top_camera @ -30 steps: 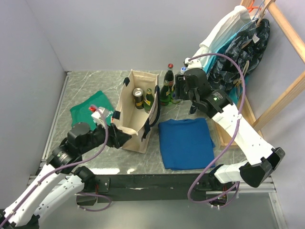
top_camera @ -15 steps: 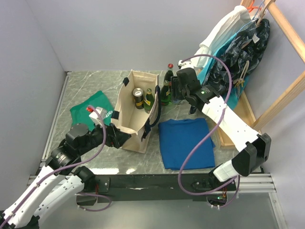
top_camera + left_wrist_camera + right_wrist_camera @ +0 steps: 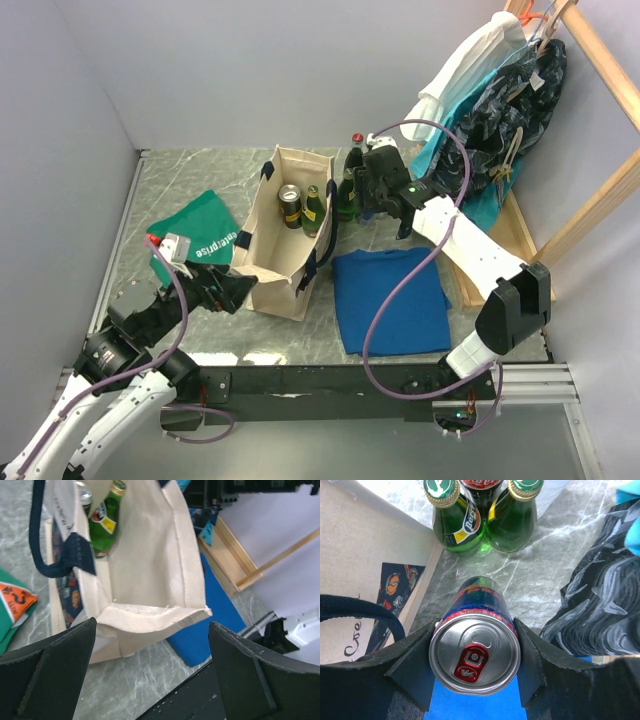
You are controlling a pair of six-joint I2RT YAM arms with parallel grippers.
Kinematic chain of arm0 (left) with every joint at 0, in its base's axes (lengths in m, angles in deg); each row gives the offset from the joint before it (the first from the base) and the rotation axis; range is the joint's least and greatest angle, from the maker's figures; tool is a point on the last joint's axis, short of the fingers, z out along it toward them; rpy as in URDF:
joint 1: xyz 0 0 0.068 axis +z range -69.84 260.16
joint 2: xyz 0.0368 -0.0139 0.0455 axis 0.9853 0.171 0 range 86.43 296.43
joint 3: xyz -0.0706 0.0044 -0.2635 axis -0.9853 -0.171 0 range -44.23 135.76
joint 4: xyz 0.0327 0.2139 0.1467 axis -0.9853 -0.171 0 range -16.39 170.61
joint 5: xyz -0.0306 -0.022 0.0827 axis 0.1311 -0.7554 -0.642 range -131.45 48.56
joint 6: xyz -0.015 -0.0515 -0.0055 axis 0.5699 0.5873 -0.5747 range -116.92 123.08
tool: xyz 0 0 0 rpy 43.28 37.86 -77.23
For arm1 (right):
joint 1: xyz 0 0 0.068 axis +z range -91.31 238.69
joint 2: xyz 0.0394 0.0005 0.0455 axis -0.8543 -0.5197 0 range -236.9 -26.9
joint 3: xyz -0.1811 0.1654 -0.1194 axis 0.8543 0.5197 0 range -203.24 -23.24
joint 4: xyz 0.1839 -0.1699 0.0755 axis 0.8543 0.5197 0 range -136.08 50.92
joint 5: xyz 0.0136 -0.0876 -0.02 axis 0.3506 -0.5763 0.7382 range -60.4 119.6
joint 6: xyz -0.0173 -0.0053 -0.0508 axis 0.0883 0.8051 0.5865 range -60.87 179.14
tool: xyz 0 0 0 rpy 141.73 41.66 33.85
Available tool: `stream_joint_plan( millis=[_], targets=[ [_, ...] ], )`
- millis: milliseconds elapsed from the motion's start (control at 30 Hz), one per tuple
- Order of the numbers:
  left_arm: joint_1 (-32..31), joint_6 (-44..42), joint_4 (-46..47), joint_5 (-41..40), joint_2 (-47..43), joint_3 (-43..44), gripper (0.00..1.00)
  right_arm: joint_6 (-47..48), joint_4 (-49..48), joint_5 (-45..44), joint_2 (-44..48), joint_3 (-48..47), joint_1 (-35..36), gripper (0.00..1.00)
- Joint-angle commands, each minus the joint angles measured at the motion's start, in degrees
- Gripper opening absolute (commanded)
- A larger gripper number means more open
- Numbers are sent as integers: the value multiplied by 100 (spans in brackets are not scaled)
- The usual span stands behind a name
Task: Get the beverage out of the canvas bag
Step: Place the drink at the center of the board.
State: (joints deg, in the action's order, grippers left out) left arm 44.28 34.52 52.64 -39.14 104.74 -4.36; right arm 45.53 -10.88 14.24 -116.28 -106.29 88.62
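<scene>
The cream canvas bag (image 3: 285, 250) with navy handles stands open mid-table. Inside it are a can (image 3: 290, 204) and a green bottle (image 3: 313, 205); both show in the left wrist view, the bottle (image 3: 105, 520) and the can (image 3: 82, 500). My right gripper (image 3: 372, 198) is outside the bag, just right of it, shut on a red-and-blue can (image 3: 475, 655) held upright above the table. My left gripper (image 3: 150, 675) is open and empty, low by the bag's near end (image 3: 150, 615), not touching it.
Two green bottles (image 3: 455, 515) and a red-capped dark bottle (image 3: 480, 484) stand just beyond the held can, right of the bag. A blue folded cloth (image 3: 390, 300) lies below it, a green cloth (image 3: 200, 238) at left. Hanging clothes (image 3: 500, 90) and a wooden rack (image 3: 590, 200) fill the right.
My right gripper has moved left toward the bottles beside the bag. My left arm has drawn back from the bag's near end.
</scene>
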Motion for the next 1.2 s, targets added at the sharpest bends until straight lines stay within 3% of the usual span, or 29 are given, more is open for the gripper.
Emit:
stream_joint_plan(
  millis=[0, 467, 1167],
  targets=[
    [2, 239, -156, -738, -3, 178, 100, 51, -505, 50, -35, -344, -58, 0],
    [11, 468, -420, -1399, -116, 257, 99, 130, -558, -477, -492, -449, -110, 0],
    [46, 670, -605, -1927, -363, 266, 96, 16, -1015, 59, -835, -72, -58, 0]
  ],
)
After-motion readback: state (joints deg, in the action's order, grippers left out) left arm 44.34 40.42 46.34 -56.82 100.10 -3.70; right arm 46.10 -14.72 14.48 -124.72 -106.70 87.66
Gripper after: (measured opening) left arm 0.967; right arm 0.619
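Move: The right hand already holds the can. The bare patch of board it goes for is about 4 cm ahead and some 20 cm below. Two green bottles stand about 9 cm ahead of that hand, one 4 cm left and one 4 cm right, with the cola bottle some 15 cm ahead and 1 cm left. The canvas bag's middle is level with it, about 19 cm left. From the left hand the patch lies some 27 cm ahead, 24 cm right and 26 cm below. Keeping the can pinched between its fingers, the right hand lowers it about 5 cm while easing 2 to 3 cm forward, down towards the bare patch on the near side of the two green bottles; it barely tilts and slows to a near stop. The left hand, empty and wide open, swings some 5 cm left, away from the bag, turning nearly 20 degrees counter-clockwise. ##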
